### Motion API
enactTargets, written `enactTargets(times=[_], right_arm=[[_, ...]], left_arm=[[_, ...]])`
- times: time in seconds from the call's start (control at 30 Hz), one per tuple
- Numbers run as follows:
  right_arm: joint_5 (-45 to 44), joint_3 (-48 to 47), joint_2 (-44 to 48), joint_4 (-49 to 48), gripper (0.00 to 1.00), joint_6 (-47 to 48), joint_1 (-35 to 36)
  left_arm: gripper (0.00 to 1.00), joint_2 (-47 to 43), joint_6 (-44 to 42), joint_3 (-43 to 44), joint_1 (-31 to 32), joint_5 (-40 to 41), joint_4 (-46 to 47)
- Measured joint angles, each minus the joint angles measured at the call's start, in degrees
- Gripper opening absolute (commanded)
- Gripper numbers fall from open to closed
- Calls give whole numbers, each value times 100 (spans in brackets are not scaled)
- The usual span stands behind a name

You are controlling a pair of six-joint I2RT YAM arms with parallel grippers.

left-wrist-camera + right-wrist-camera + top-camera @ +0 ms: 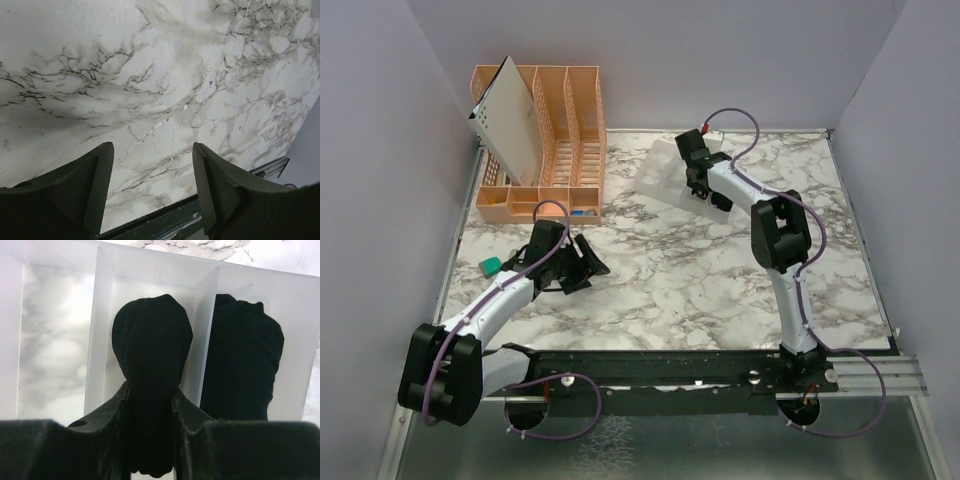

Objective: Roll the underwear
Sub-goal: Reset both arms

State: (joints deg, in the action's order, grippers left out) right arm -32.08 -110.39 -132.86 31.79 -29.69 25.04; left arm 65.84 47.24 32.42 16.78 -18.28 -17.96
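In the right wrist view my right gripper is shut on a rolled black bundle of underwear. It has the bundle down in the middle compartment of a translucent white divided tray. A second rolled black underwear bundle stands in the compartment to its right. The left compartment shows only marble through its floor. From above, the right gripper sits over that tray at the back of the table. My left gripper is open over bare marble, with nothing between its fingers.
An orange slotted organizer with a white board leaning in it stands at the back left. A small teal object lies by the left wall, beside the left arm. The left gripper hovers left of centre. Walls enclose three sides.
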Motion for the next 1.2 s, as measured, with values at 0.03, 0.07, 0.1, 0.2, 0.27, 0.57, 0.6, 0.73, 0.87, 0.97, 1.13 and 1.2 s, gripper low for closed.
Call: enactTargets(times=[0.03, 0.07, 0.1, 0.2, 0.27, 0.57, 0.6, 0.73, 0.87, 0.97, 1.13, 1.2], right_arm=[[55, 15, -13, -42, 35, 28, -4], [114, 20, -22, -83, 38, 68, -13], [166, 22, -24, -127, 42, 109, -26], [289, 20, -24, -236, 56, 205, -37], [328, 20, -24, -278, 62, 269, -37], [334, -105, 33, -280, 62, 555, -37], [348, -105, 63, -278, 62, 579, -37], [459, -101, 284, -282, 63, 675, -37], [669, 114, 793, -420, 68, 745, -37], [876, 575, 1394, -684, 80, 807, -37], [1110, 2221, 2929, -1558, 100, 938, -37], [1235, 3018, 3630, -1912, 100, 1008, -52]], left_arm=[[69, 0, 0, 0, -7, -13, 0], [69, 0, 0, 0, -17, -20, 0], [69, 2, 0, 0, -22, -22, 0], [69, 4, 0, 0, -22, -37, 0], [69, 17, 0, 0, -22, -42, 2], [69, 63, 0, 0, -22, -81, 4], [69, 70, 0, 0, -22, -83, 4], [69, 81, 0, 0, -22, -109, 11], [70, 70, 0, 0, -22, -140, 31], [76, -11, -17, 0, -22, -138, 24], [97, -420, -79, 22, -22, 24, -118], [99, -597, -166, 138, -22, 219, -289]])
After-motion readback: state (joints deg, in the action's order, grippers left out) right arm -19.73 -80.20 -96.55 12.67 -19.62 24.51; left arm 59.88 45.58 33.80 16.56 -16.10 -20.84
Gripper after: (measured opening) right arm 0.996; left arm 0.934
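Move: The right fingers grip the near part of the rolled underwear, already down in the tray's third compartment from the left. Its middle is about 3 cm ahead of this hand, 1 cm right and 1 cm lower. The other rolled underwear lies some 7 cm right and 1 cm ahead; the empty compartment is about 5 cm left and 5 cm ahead. From the left hand, the gripped roll lies roughly 32 cm ahead and 28 cm right. The right fingers open and let go of the rolled underwear while the hand eases about a centimetre forward and left; it then climbs out of the tray, ever faster, some 15 cm, drawing back about 8 cm towards the base as the fingertips tip up, the wrist turns counter-clockwise and the fingers spread fully. The empty left hand waits just above the bare marble, then at the very end lifts some 3 cm and opens wider. ##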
